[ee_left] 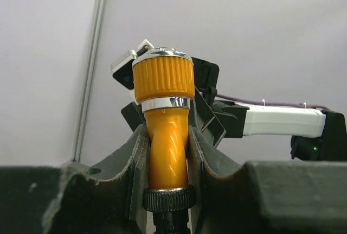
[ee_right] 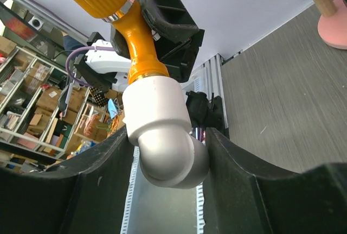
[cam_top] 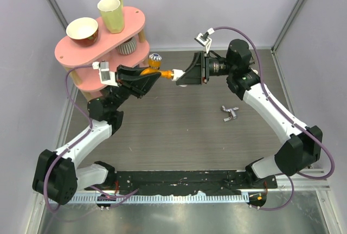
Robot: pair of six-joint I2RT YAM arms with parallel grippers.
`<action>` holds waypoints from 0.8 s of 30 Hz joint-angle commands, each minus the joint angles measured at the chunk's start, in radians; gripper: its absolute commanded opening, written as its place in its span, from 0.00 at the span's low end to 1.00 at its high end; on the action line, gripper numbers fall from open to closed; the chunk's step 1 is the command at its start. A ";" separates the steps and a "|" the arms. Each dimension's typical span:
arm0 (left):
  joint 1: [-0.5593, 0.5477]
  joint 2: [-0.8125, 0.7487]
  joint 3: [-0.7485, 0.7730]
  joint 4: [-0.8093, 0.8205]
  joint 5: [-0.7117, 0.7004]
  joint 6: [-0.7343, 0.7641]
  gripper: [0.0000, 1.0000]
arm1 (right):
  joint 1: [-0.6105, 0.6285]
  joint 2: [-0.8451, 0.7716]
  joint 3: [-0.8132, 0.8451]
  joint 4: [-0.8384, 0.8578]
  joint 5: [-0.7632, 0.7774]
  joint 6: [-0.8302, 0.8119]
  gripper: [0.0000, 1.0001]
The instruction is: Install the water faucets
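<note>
The orange tap [cam_top: 164, 74] with its silvery knob [cam_top: 155, 58] is held in the air between both grippers, above the back middle of the table. My left gripper [cam_top: 153, 77] is shut on the tap's orange body [ee_left: 167, 141], knob end up. A black knurled ring [ee_left: 168, 198] sits at the tap's lower end. My right gripper [cam_top: 183, 76] is opening around the white pipe fitting [ee_right: 162, 136], a rounded elbow. The tap's orange stem [ee_right: 140, 46] enters the fitting's collar, so the two are joined end to end.
A pink two-tier stand [cam_top: 70, 52] at the back left carries a bowl [cam_top: 82, 30] and a yellow cup [cam_top: 111, 14], with a striped cup [cam_top: 128, 46] beneath. A small silver metal piece [cam_top: 230, 113] lies on the table right of centre.
</note>
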 commanded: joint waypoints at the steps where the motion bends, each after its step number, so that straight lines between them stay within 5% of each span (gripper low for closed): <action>1: -0.020 0.000 -0.049 -0.083 -0.041 -0.067 0.00 | -0.016 -0.037 0.050 -0.013 0.083 -0.061 0.64; 4: -0.020 -0.013 -0.079 -0.109 -0.161 -0.125 0.00 | -0.033 -0.057 0.033 -0.049 0.110 -0.130 0.85; 6: -0.020 -0.024 -0.099 -0.121 -0.210 -0.177 0.00 | -0.042 -0.064 0.027 -0.064 0.129 -0.175 0.89; 10: -0.020 -0.072 -0.102 -0.253 -0.339 -0.263 0.00 | -0.058 -0.083 0.021 -0.162 0.221 -0.314 0.90; 14: -0.020 -0.115 -0.055 -0.554 -0.411 -0.339 0.00 | -0.058 -0.143 -0.008 -0.301 0.405 -0.563 0.91; 24: -0.020 -0.113 0.030 -0.796 -0.373 -0.492 0.00 | 0.002 -0.323 -0.281 -0.023 0.523 -0.974 0.96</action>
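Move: The white elbow is between the right fingers, about 1 cm left of the right hand point, and sits on the stem of the orange faucet. The body of that faucet, held in the left jaws, is some 10 cm left of the right hand, level fore and aft and about 3 cm higher. From the left hand the elbow lies roughly 9 cm right, 0 cm ahead and 3 cm lower. The grey faucet lies on the table about 24 cm right of the right hand, 9 cm ahead and 38 cm below. Open the right gripper wide to let go of the white elbow, then back it off to the right and forward, about 5 cm each way, sinking some 4 cm as its fingers swing clockwise. Meanwhile keep the left grip on the orange faucet and lower it about 10 cm while carrying it 7 cm forward, tipping the steeply raised fingers down some 55 degrees to nearly level. ##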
